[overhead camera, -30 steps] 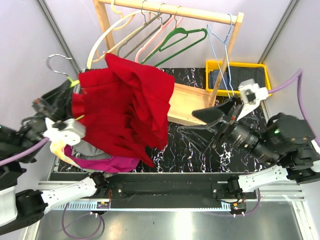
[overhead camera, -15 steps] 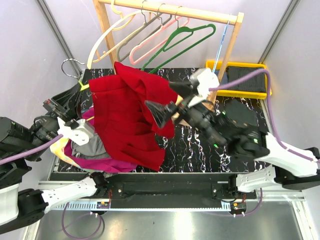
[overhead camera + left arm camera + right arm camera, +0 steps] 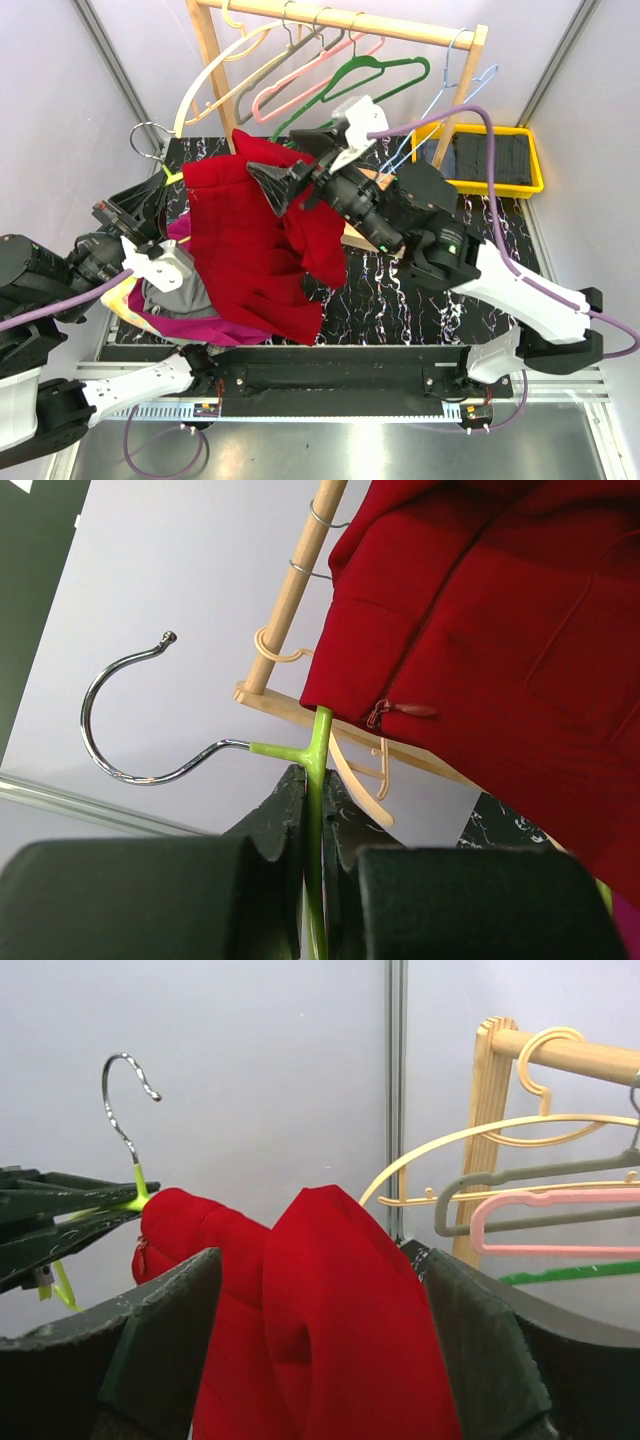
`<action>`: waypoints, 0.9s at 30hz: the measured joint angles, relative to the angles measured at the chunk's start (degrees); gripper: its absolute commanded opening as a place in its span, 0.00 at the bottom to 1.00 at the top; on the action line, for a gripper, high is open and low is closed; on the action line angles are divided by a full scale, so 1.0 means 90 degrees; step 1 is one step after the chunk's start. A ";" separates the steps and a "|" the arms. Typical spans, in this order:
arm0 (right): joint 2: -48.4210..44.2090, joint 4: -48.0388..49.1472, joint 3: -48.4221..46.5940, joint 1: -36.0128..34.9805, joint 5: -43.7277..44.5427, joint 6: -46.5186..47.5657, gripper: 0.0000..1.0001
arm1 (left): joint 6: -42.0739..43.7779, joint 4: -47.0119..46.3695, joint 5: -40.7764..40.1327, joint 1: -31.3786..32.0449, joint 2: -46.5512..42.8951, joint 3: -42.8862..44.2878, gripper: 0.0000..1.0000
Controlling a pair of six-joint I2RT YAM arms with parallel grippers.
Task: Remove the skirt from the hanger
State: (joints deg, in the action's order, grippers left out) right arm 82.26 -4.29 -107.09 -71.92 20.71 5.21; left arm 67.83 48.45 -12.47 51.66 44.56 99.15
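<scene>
The red skirt hangs from a lime-green hanger with a chrome hook. My left gripper is shut on the hanger's green neck just below the hook, and the skirt's waistband with its zip pull sits right above the jaws. My right gripper is open, its two dark fingers standing either side of a raised fold of the skirt at its top edge. In the top view the right gripper is at the skirt's upper right. Most of the hanger's bar is hidden under the cloth.
A wooden rack behind the skirt carries several hangers in cream, grey, pink, green and blue wire. A yellow tray with dark contents sits at the back right. A pile of magenta and grey clothes lies under the skirt at the left.
My right arm has swung from the right side across to the skirt, and its jaws now straddle the top fold. The left gripper and hanger have shifted slightly right and forward.
</scene>
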 measured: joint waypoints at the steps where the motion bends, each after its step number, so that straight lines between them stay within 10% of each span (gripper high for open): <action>1: 0.0063 0.0000 -0.0036 0.0051 -0.0073 -0.0063 0.76 | 0.0005 0.0000 0.0000 0.0000 0.0000 0.0000 0.00; 6: 0.0299 -0.0136 -0.0061 0.0342 -0.0311 -0.0539 0.59 | 0.0032 0.0005 -0.0015 0.0000 0.0000 0.0000 0.00; 7: 0.0308 -0.0180 -0.0056 0.0386 -0.0340 -0.0617 0.34 | 0.0056 0.0022 -0.0024 0.0000 0.0000 0.0000 0.00; 10: 0.0308 -0.0248 -0.0053 0.0491 -0.0469 -0.0923 0.00 | 0.0124 0.0131 -0.0061 0.0000 0.0000 0.0000 0.00; 27: -0.0578 -0.1141 -0.0539 0.1479 0.0488 -0.0109 0.00 | 0.0172 -0.0296 -0.0517 -0.0005 -0.0923 -0.0838 0.00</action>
State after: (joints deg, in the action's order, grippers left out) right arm 77.06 -14.57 -111.94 -58.61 25.10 4.23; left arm 69.38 45.78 -17.12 51.62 36.25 91.61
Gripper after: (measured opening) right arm 0.019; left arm 0.073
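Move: The red skirt's raised fold lies almost between the right hand's open fingers, about 2 cm ahead, 2 cm left and 3 cm lower. From that hand, the lime hanger's neck is some 13 cm left, 2 cm back and about level; the green hanger hangs roughly 25 cm ahead, 12 cm right and a little lower. The left hand holds the lime hanger's neck; the fold lies some 11 cm to its right, 4 cm ahead and slightly lower. The skirt's raised fold is taken by the right hand, which eases about 4 cm forward, down and slightly left and shuts its fingers, pinching the cloth. It then draws the skirt some 12 cm right, away from the lime hanger's neck, also going forward and finally rising about 5 cm as it turns clockwise. The left hand keeps its grip on the hanger and late on pulls it about 3 cm left. ##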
